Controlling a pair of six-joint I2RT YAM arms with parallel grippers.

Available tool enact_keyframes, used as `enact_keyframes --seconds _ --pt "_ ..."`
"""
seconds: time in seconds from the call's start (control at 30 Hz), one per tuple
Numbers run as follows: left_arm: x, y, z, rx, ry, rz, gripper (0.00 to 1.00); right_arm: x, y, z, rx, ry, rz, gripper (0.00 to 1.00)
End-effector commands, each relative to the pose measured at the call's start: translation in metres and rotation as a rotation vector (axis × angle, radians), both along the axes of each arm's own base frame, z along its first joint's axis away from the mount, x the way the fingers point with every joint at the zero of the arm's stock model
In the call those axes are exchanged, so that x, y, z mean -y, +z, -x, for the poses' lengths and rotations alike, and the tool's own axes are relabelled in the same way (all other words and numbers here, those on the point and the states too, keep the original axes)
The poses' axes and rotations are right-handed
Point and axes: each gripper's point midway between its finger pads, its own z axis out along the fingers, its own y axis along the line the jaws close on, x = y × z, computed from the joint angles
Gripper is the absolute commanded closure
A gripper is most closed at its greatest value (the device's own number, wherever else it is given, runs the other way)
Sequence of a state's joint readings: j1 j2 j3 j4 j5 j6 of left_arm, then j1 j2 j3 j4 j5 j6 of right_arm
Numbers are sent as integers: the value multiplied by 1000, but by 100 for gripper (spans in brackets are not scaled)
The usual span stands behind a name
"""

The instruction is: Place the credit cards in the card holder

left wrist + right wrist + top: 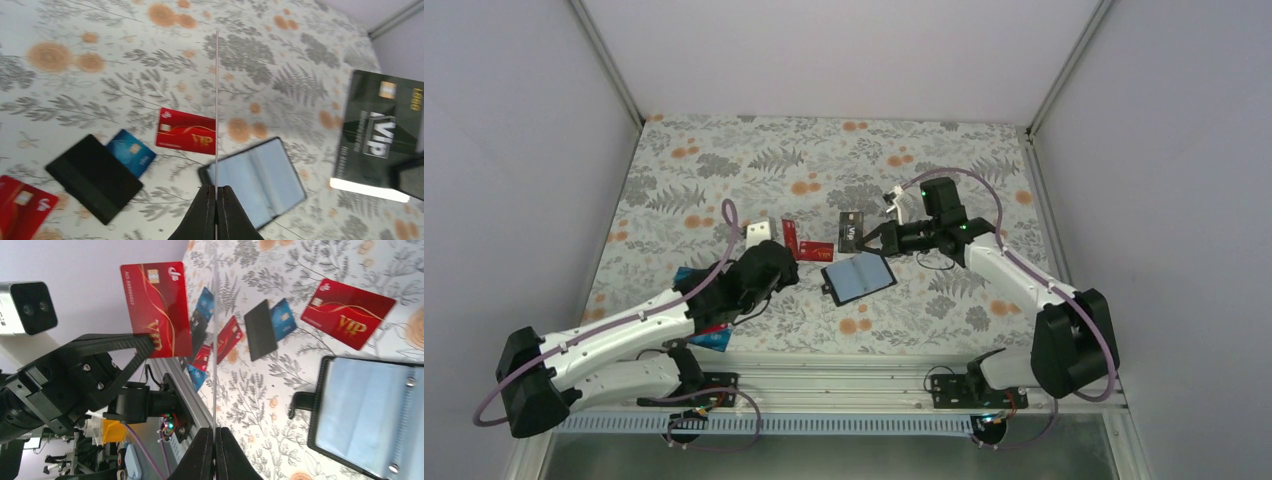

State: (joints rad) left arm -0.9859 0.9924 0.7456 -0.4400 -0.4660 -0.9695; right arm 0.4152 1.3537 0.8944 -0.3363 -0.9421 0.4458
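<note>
The card holder (859,277) lies open on the table, grey-blue inside (260,182), and also shows in the right wrist view (370,420). My left gripper (216,192) is shut on a red credit card (157,310), which shows edge-on in its own view. It hangs just left of the holder. My right gripper (214,432) is shut on a black VIP credit card (382,130), held up behind the holder (852,230). A red VIP card (186,131), a blue card (131,152), a black card (92,177) and another red card (20,210) lie loose on the table.
More red and blue cards (227,337) lie toward the near left edge, under the left arm (714,335). The aluminium rail (844,385) runs along the front. White walls enclose the flowered table (724,170) on three sides.
</note>
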Motion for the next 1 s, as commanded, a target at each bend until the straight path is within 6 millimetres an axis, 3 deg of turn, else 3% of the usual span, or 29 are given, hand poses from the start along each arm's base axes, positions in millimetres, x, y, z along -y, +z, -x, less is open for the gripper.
enact_keyframes --seconds 0.0,0.23,0.5,0.73,0.97 --pt "-22 -13 -8 -18 34 -96 98 12 -5 -15 -1 -42 46 96" --pt "-26 -46 -23 -94 -17 -77 98 25 -21 -37 -22 -138 98 96" --pt "-47 -83 -42 -192 -54 -10 98 52 -51 -56 -25 -289 256 96" --pt "-49 -117 -40 -268 -119 92 97 64 -72 -49 -54 -323 312 96" --pt "-38 -128 -37 -311 -177 158 95 68 -92 -38 -99 -318 328 96"
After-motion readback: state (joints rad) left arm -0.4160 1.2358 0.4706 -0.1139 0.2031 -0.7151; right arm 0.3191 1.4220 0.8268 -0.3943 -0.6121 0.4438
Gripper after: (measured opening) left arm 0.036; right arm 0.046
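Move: The left hand, holding a red card, has the plain black card lying about 3 cm ahead, 6 cm left and 19 cm below; the blue card is some 6 cm ahead and 3 cm left, the red card on the table 9 cm ahead and 4 cm right. From the right hand, holding the VIP card, the open card holder lies almost straight below, about 19 cm down, 1 cm ahead and 1 cm right; that red table card is 8 cm ahead, 9 cm left. Still pinching its red card, the left hand sinks about 14 cm towards the plain black card while drifting left and a little forward, its fingers tipping some 20 degrees further down. The right hand keeps its grip on the VIP card and comes down about 8 cm towards the card holder, backing to the right and reaching forward before easing slightly back, as its left-pointing fingers dip and swing clockwise, each nearly 20 degrees. ##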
